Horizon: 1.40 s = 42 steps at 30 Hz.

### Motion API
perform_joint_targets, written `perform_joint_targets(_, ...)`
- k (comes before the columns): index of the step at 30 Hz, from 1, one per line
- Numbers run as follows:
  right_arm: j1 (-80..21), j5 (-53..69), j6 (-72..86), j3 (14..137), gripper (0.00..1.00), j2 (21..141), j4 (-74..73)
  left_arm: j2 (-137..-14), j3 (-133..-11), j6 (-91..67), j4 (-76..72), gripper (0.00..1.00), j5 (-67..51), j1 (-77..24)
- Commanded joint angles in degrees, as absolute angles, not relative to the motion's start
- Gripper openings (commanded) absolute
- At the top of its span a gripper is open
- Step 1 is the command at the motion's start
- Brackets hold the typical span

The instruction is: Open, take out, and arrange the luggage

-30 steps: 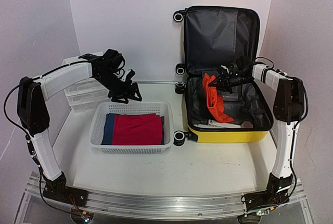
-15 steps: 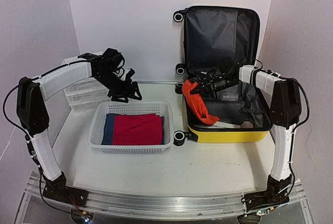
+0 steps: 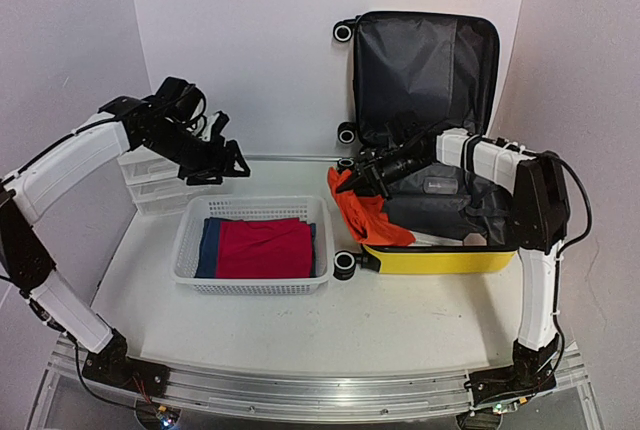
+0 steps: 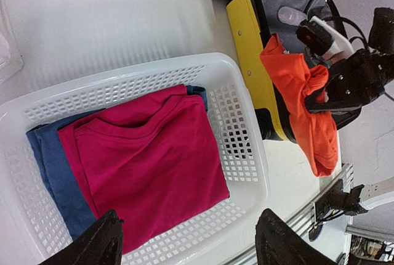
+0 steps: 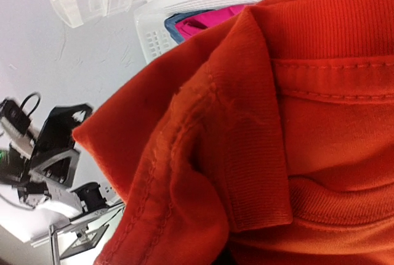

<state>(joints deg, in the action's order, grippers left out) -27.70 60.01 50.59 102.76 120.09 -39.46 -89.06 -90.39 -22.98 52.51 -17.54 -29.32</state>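
The luggage [image 3: 440, 258], a yellow suitcase, lies open at the right with its dark lid propped against the back wall. My right gripper [image 3: 356, 178] is shut on an orange garment [image 3: 366, 214] that hangs over the suitcase's left edge. In the right wrist view the orange cloth [image 5: 295, 123] fills the frame and hides the fingers. My left gripper [image 3: 222, 164] hovers open and holds nothing above the back-left of the white mesh basket [image 3: 255, 286]. In the left wrist view its dark fingertips [image 4: 104, 240] frame the basket [image 4: 246, 123], and the luggage [image 4: 249, 37] shows at the top.
A folded red shirt [image 3: 265, 248] lies on a blue garment [image 3: 207, 245] in the basket. The white plastic drawer unit [image 3: 150, 188] stands at the back left, under the left arm. More items lie in the suitcase's bottom half.
My right gripper has carried the orange garment leftward from inside the suitcase to over its left edge. The left arm has drawn back to the left, still open.
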Motion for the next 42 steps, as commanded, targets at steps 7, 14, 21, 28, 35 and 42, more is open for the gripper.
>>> perform_joint_targets(7,-37.8,51.2,60.7,105.2,0.0,120.0,-35.5,-72.3,-80.2,-22.6,46.9,0.75,-8.3,-29.4)
perform_joint_targets(14,-45.2,40.1,67.9,105.5,0.0,123.1,-31.3,-60.0,-69.1,-18.2,39.4,0.77,-7.0,-29.3)
perform_joint_targets(21,-49.8,31.5,74.2,112.1,0.0,130.7,-27.5,-51.0,-60.1,-19.2,34.3,0.77,-7.4,-29.4)
perform_joint_targets(28,-52.2,25.2,79.2,118.4,0.0,135.3,-23.8,-46.8,-55.3,-19.9,33.3,0.78,-7.2,-29.3)
perform_joint_targets(35,-54.8,19.6,84.5,124.2,0.0,139.6,-19.0,-44.1,-53.6,-19.3,33.3,0.79,-6.4,-29.3)
perform_joint_targets(42,-57.9,15.4,87.5,136.2,0.0,147.5,-16.0,-42.9,-53.6,-18.5,33.5,0.79,-6.1,-29.3)
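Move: The right gripper already holds the orange-red shirt. The white basket's middle lies some 22 cm to its left, about 4 cm back and 15 cm below; the magenta shirt in the basket is about 20 cm left, 5 cm back and 15 cm below. The near suitcase wheel is 9 cm back of the gripper and about level sideways, while the open suitcase shell lies 20 cm to the right and 3 cm ahead. The left hand hovers roughly 20 cm above the basket's middle. Carry the orange-red shirt left about 23 cm with the right gripper, over the basket, keeping the fingers shut; sink some 9 cm while drifting back, then ease forward and slightly up as the hand turns clockwise and lays the cloth across the magenta shirt. Meanwhile draw the open left gripper back and left about 13 cm, tipping its fingers up some 25 degrees, to clear the basket. ##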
